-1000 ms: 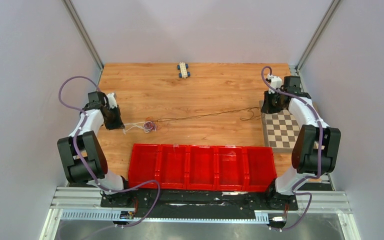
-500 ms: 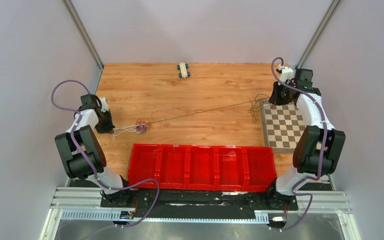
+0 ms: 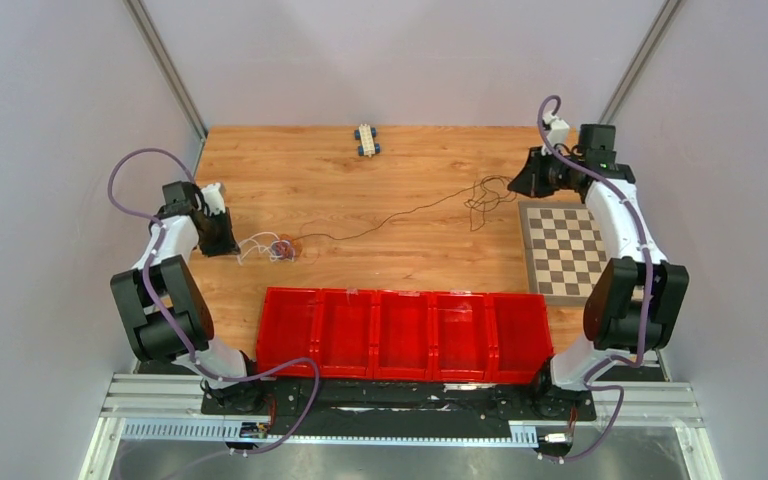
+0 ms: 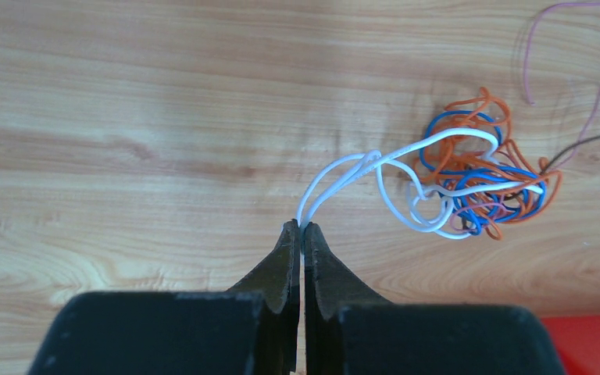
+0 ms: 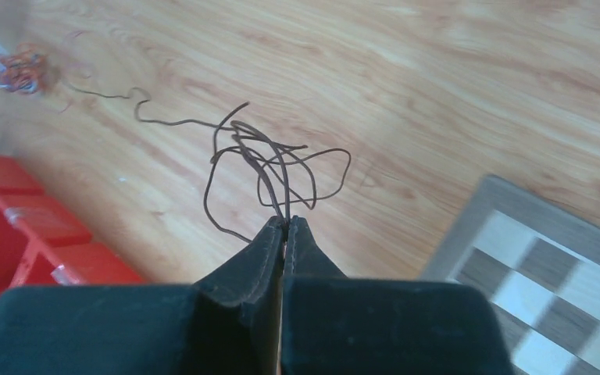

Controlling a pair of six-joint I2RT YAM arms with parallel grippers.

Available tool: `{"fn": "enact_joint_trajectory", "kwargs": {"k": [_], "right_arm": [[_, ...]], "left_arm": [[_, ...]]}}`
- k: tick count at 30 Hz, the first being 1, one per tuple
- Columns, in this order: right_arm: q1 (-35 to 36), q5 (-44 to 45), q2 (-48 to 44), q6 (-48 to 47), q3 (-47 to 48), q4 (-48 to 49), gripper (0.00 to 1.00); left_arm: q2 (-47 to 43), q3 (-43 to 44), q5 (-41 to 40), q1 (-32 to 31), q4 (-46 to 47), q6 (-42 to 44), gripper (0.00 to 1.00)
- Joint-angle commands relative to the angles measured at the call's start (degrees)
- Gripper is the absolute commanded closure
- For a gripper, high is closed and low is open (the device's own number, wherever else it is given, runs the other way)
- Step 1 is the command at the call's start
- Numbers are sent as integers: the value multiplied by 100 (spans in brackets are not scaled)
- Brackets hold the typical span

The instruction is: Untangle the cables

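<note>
The cables form a small orange, blue and white knot (image 3: 283, 248) (image 4: 480, 183) on the wooden table, left of centre. My left gripper (image 3: 230, 245) (image 4: 302, 226) is shut on a white cable (image 4: 344, 176) that loops out of the knot. A thin black cable (image 3: 390, 215) runs slack from the knot to the far right and ends in loose loops (image 5: 266, 164). My right gripper (image 3: 513, 187) (image 5: 286, 221) is shut on those loops. A reddish cable (image 4: 527, 55) trails off beyond the knot, and the knot (image 5: 19, 70) shows far off in the right wrist view.
A row of red bins (image 3: 405, 330) (image 5: 16, 226) stands along the near side. A chessboard (image 3: 560, 250) (image 5: 562, 289) lies at the right, just below my right gripper. A small toy car (image 3: 366, 140) sits at the back edge.
The black cable was pulled taut half a second ago and now lies slack with loops. My right gripper has risen and moved toward the back edge, and my left gripper has hardly moved.
</note>
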Motion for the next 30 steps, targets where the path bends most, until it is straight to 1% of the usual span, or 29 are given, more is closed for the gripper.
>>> {"fn": "enact_joint_trajectory", "kwargs": {"k": [1, 3, 5, 6, 7, 10, 12, 15, 17, 20, 23, 27, 30], "right_arm": [[423, 59, -67, 210, -190, 11, 89], [421, 737, 267, 144, -161, -56, 70], [410, 1153, 604, 86, 2, -223, 53], [408, 1259, 682, 75, 77, -275, 45], [414, 1292, 721, 74, 112, -282, 42], [451, 1078, 693, 9, 89, -293, 40], [539, 704, 625, -108, -1, -336, 40], [821, 466, 553, -317, -200, -379, 41], [1189, 433, 547, -438, -319, -389, 42], [1580, 467, 572, -570, -444, -344, 41], [1936, 548, 759, -439, -419, -120, 37], [2374, 832, 1261, -195, -122, 6, 31], [2712, 1323, 1615, -109, -1, 127, 29]], "left_arm": [[-274, 253, 472, -21, 17, 69, 100], [-284, 258, 495, -21, 7, 45, 100], [-297, 240, 512, -21, -6, 21, 100], [-309, 230, 522, -21, -15, 15, 100], [-318, 208, 521, -23, -12, -8, 100], [-333, 149, 555, -21, -14, -44, 100], [-331, 115, 563, -17, -3, -76, 100], [-299, 98, 567, -21, 8, -120, 100], [-268, 102, 553, -25, 9, -131, 100], [-242, 138, 545, -21, -9, -145, 100], [-222, 140, 556, -19, -19, -162, 100], [-190, 157, 566, -21, -65, -197, 100], [-197, 155, 557, -25, -74, -217, 100]]}}
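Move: Some 54 cm to the right hand's left, 5 cm nearer the base and 16 cm below it lies the orange-blue tangle. The dark cable's loose loops hang from its fingers, middle about 5 cm left, 2 cm ahead and 8 cm below. The chessboard's middle is roughly 21 cm right, 7 cm back; the red bins' is 22 cm left, 25 cm back. From the left hand, the tangle lies 10 cm right, 3 cm ahead, 4 cm lower. Opening its fingers, the right hand flicks some 3 cm left and lets go of the dark cable, sinks about 8 cm, then sweeps left towards the tangle and somewhat back, ending about 14 cm left of its start, open over the table, its tips dipped and turned about 20 degrees counter-clockwise. The left hand keeps its pinch on the white cable, nearly still. ##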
